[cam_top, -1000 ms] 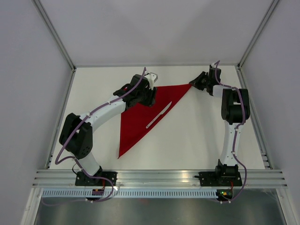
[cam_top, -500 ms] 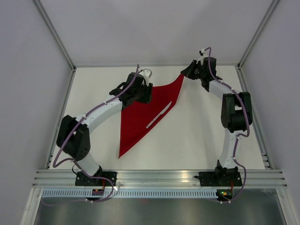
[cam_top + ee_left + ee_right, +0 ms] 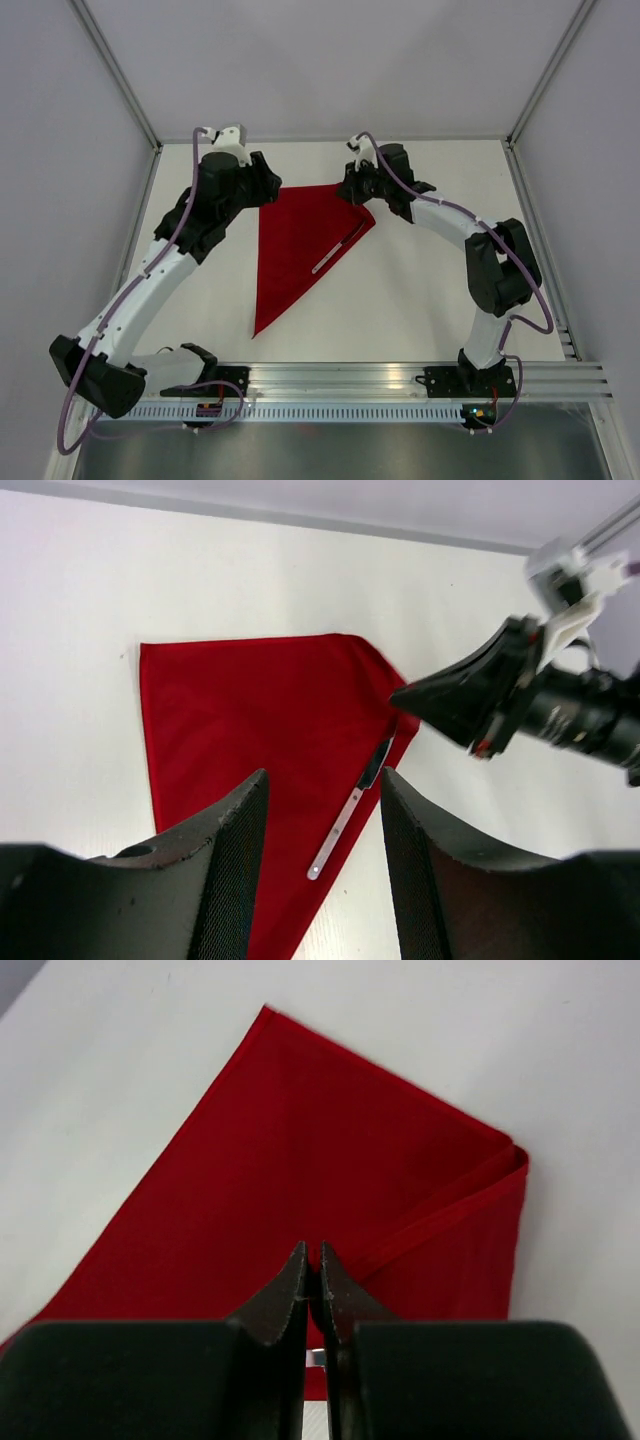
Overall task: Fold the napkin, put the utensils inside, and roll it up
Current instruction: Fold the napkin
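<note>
The deep-red napkin (image 3: 293, 245) lies as a long triangle on the white table, its far right corner turned over to the left. My right gripper (image 3: 351, 192) is shut on that turned corner, well above the cloth (image 3: 270, 1140), jaws pinched together (image 3: 312, 1250). A silver knife (image 3: 338, 252) lies along the napkin's right edge, its blade end still uncovered. My left gripper (image 3: 322, 780) hangs open high above the napkin (image 3: 240, 710), nothing between its fingers. From above, the left gripper (image 3: 266, 186) is at the napkin's far left corner.
The white table (image 3: 420, 290) is bounded by grey walls with metal rails at the corners and an aluminium rail (image 3: 340, 378) along the near edge. The right arm's dark wrist (image 3: 500, 685) shows at the right of the left wrist view.
The right gripper has carried the napkin's right corner leftwards, folding it over beside the knife's far end. The left arm has lifted and swung back to the left, off the cloth.
</note>
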Action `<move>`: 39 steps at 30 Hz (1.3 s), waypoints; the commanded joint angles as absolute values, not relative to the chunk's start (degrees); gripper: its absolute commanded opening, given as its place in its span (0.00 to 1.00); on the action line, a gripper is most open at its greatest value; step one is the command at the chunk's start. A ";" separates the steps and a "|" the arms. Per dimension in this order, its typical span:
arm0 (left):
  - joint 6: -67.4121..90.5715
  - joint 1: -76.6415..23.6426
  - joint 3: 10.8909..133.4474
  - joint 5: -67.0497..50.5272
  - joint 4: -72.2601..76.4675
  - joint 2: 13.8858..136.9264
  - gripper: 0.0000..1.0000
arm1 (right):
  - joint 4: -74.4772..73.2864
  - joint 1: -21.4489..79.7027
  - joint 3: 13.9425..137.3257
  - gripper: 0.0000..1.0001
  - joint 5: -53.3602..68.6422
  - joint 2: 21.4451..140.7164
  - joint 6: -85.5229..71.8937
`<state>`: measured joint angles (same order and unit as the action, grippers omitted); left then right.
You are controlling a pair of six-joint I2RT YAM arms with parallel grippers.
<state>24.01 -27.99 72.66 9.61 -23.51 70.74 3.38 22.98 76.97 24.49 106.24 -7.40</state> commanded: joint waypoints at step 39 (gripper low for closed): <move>32.16 -28.04 62.41 12.65 -32.96 56.51 0.53 | -5.36 47.72 68.99 0.11 12.74 108.63 11.95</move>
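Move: The knife lies on the napkin with its middle some 8 cm back and 3 cm left of the right hand, about 14 cm below it, its handle running on back and to the left. That hand already pinches the napkin's corner. The far-left napkin corner is about 12 cm ahead and 31 cm left; the near-left napkin corner some 34 cm back and 27 cm left. From the left hand the knife is about 4 cm ahead, 14 cm right and 29 cm below. The pinched napkin corner is carried back, down and left over the knife towards its handle, the right hand travelling about 20 cm and turning some 25 degrees counter-clockwise as its left side dips. Its fingers keep their hold. The left hand, empty and high, draws away from the knife, about 7 cm back and 4 cm left. ##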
